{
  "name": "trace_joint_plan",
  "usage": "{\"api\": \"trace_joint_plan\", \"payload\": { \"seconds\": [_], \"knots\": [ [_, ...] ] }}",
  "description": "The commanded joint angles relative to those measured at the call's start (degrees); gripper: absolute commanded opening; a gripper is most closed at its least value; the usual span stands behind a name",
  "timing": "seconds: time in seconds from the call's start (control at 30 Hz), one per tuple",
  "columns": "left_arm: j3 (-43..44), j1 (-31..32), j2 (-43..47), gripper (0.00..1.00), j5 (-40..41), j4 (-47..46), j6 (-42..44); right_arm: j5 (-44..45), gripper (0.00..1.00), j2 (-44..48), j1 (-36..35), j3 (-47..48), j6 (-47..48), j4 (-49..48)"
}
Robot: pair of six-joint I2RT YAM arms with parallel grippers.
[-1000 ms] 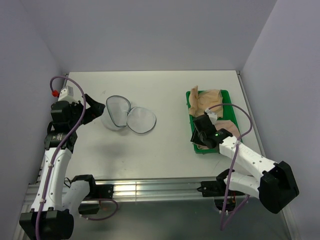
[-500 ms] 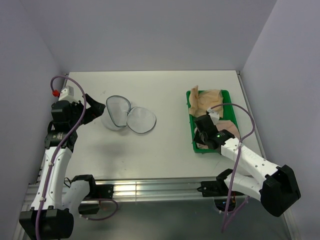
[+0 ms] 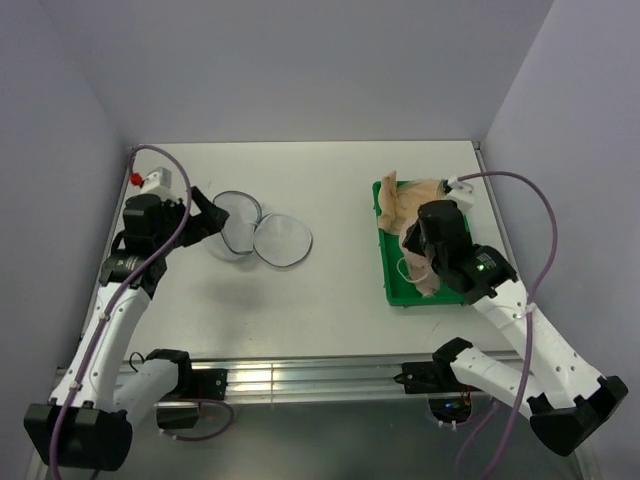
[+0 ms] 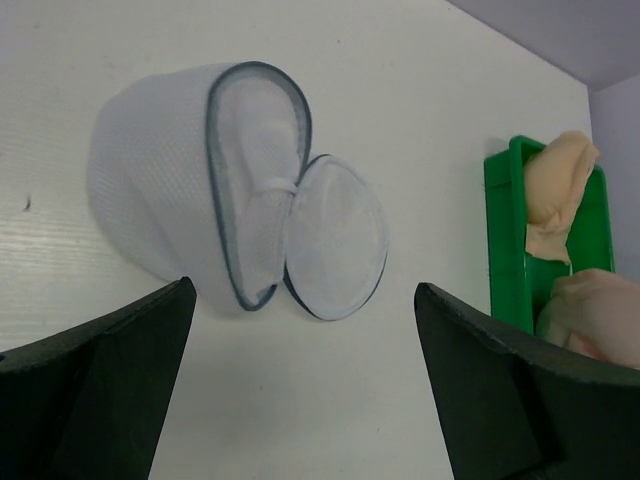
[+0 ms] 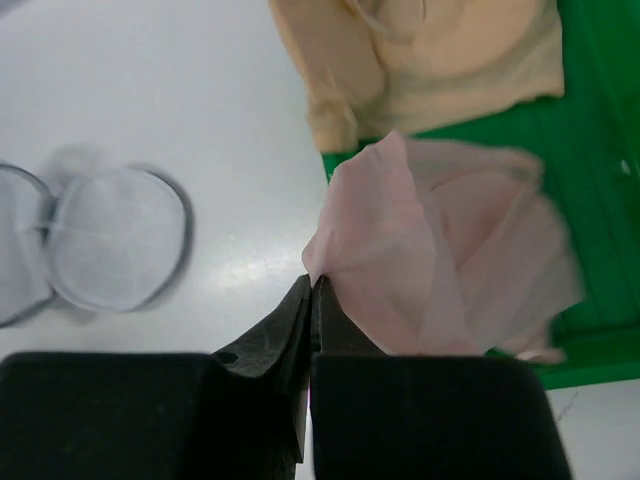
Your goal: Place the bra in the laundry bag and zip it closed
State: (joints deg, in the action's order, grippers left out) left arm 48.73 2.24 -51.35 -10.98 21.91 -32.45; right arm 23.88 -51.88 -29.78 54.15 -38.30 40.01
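The pale pink bra hangs from my right gripper, which is shut on its edge and holds it above the green tray. In the top view the bra shows below the right gripper. The white mesh laundry bag lies open on the table, its two halves side by side with a grey zip rim; it also shows in the left wrist view. My left gripper is open, just left of the bag, with nothing between the fingers.
A darker tan-beige garment lies at the far end of the green tray; it also shows in the right wrist view. Walls close in the table on the left, back and right.
My right gripper has risen from the tray with the pink bra pinched in it. My left arm has shifted right, closer to the bag.
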Motion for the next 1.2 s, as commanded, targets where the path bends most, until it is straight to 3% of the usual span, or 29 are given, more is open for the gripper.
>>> {"api": "trace_joint_plan", "payload": {
  "seconds": [0.0, 0.2, 0.33, 0.47, 0.6, 0.87, 1.0, 1.17],
  "knots": [
    [6.01, 8.88, -3.30, 0.99, 8.04, 1.37, -0.07, 3.72, 0.00, 1.25, 0.51, 6.48, 3.32, 4.37],
    [11.65, 12.53, -14.63, 0.99, 17.48, 6.91, -2.88, 1.18, 0.00, -0.50, 0.78, 16.58, 7.62, 5.52],
    [12.18, 12.53, -15.89, 0.99, 19.33, 7.71, -4.20, -5.06, 0.00, -6.98, 0.51, 30.00, 12.28, 7.80],
    [11.91, 12.53, -14.48, 0.99, 20.65, 7.62, -4.64, -8.05, 0.00, -11.22, -1.94, 36.72, 14.66, 9.56],
    [12.62, 12.53, -13.95, 0.99, 21.70, 9.11, -4.12, -7.71, 0.00, -14.03, -9.14, 36.30, 13.35, 7.99],
    [12.44, 12.44, -12.63, 0.99, 22.32, 10.17, -3.24, -10.59, 0.00, -24.22, -28.02, 22.85, 5.62, -4.84],
    [12.44, 12.26, -11.49, 0.99, 22.76, 11.05, -2.54, -11.75, 0.00, -35.71, -34.27, 22.66, 4.38, -8.63],
    [12.27, 10.95, -10.79, 0.99, 21.97, 11.84, -0.96, -13.42, 0.00, -42.51, -37.63, 22.58, 2.45, -11.44]
  ]
}}
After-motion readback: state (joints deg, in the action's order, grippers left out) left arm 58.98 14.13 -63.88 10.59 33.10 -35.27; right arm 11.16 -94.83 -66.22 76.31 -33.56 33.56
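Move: The right hand hangs over the green box with the bra pinched; the laundry bag it is headed for lies about 38 cm to its left, 13 cm farther out and 15 cm below. The bag's round lid lies some 27 cm left, 8 cm ahead, 17 cm down; the green box's middle is about 7 cm ahead, 7 cm right and 15 cm down. From the open left hand the bag lies roughly 6 cm ahead, 2 cm right and 17 cm down. Up first by about 17 cm, the right hand lifts the still-pinched bra clear of the green box, then sweeps it fast to the left and down, drawing back some 8 cm, to stop short of the bag on its near side; the wrist yaws almost 50 degrees counter-clockwise. The left hand, fingers still wide, dips about 4 cm and tips down towards the bag, then eases up slightly. ##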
